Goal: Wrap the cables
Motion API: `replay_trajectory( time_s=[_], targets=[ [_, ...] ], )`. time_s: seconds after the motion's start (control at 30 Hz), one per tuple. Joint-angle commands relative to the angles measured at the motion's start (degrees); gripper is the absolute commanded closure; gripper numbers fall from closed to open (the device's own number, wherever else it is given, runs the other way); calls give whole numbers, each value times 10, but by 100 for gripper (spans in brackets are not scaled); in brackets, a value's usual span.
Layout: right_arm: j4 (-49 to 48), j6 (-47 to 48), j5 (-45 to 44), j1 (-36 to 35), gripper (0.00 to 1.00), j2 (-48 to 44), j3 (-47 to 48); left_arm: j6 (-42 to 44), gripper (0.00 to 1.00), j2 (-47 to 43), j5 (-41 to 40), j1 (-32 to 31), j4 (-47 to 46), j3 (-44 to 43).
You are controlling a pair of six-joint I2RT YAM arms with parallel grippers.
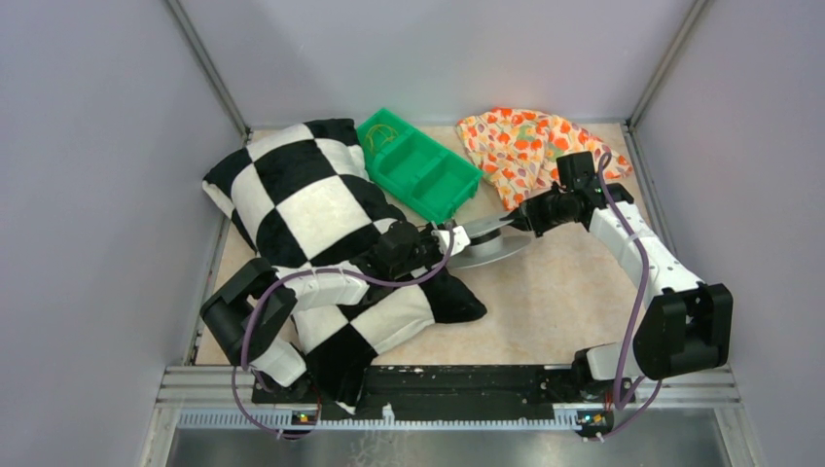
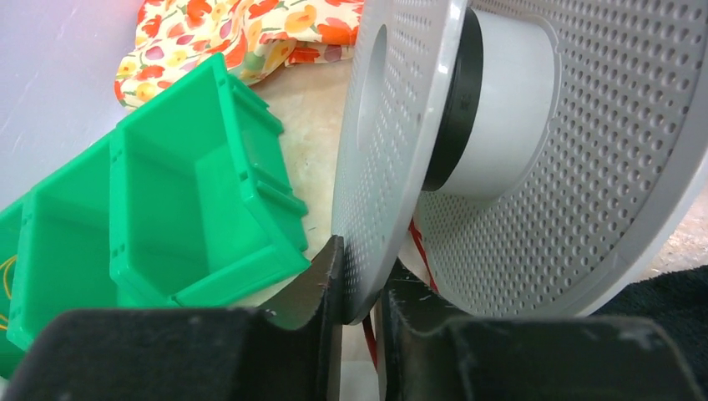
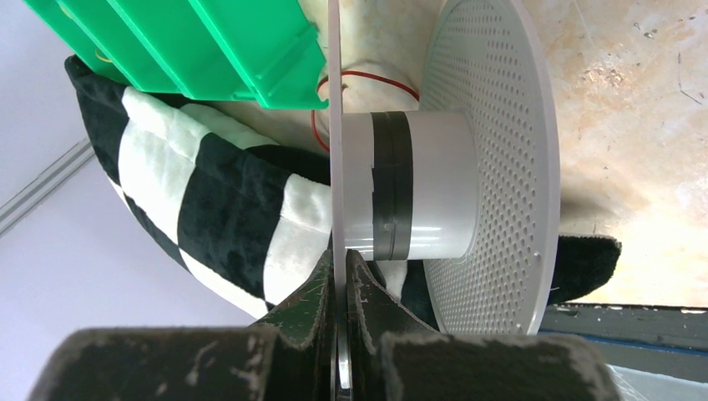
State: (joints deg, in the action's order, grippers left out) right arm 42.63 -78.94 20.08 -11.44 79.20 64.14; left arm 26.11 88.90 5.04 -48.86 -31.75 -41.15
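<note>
A white spool [image 1: 486, 243] with two perforated flanges hangs between my two grippers, above the table. My left gripper [image 1: 449, 238] comes from the left and its jaws [image 2: 361, 288] clamp the rim of one flange [image 2: 392, 125]. My right gripper [image 1: 520, 219] is shut on the opposite edge of the thin flange [image 3: 336, 100], its fingertips [image 3: 341, 263] pinching it flat. The cable is a very thin red wire: a short stretch [image 2: 415, 242] shows between the flanges by my left fingers, and a loose loop [image 3: 371, 77] curls behind the hub [image 3: 434, 184]. The hub is wrapped with a band of black tape.
A green divided bin [image 1: 418, 165] lies just behind the spool, with a thin yellow loop [image 1: 381, 139] in its far compartment. A black-and-white checkered pillow [image 1: 302, 204] covers the left side under my left arm. A floral cloth [image 1: 525, 141] lies at the back right.
</note>
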Motion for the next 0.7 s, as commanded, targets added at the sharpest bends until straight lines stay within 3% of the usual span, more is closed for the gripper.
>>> replay_trajectory(
  time_s=[0.0,0.13,0.3,0.53,0.67],
  targets=[
    [30,10,-13,-2,100,13,-7,-14,81,-12,18,0,-25,-13],
    [27,10,-11,-2,100,9,-7,-16,100,-14,24,0,-11,-19],
    [0,16,-3,0,100,1,-16,-21,100,-16,28,1,34,-44],
    [9,72,-39,5,61,-19,41,-54,100,-31,23,10,96,-68],
    [-9,116,-48,25,44,-49,69,-73,100,-64,39,20,97,-50]
  ],
)
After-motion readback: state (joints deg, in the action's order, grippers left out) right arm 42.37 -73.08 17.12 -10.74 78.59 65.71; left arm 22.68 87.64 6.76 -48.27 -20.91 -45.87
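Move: The left hand's partly closed fingers stand around the rim of the grey spool's forward flange, with the spool's middle about 6 cm to their right and roughly level ahead and in height. The green bin's middle is some 14 cm ahead of this hand, 7 cm left and 10 cm below. From the right hand, which still grips the same flange, the spool's middle lies about 6 cm left, 3 cm back and 5 cm below; the orange cloth is some 14 cm ahead, 5 cm right and 15 cm below it. Staying almost in place, the left fingers close and pinch the rim of the spool's forward flange, and the wrist then tips about 5 degrees while keeping that grip. Once they are shut, the right hand, which has eased forward by under 1 cm, opens to about half and lets go of the flange, then starts drawing off to the right, some 1.5 cm from where it began, tilting a little. ##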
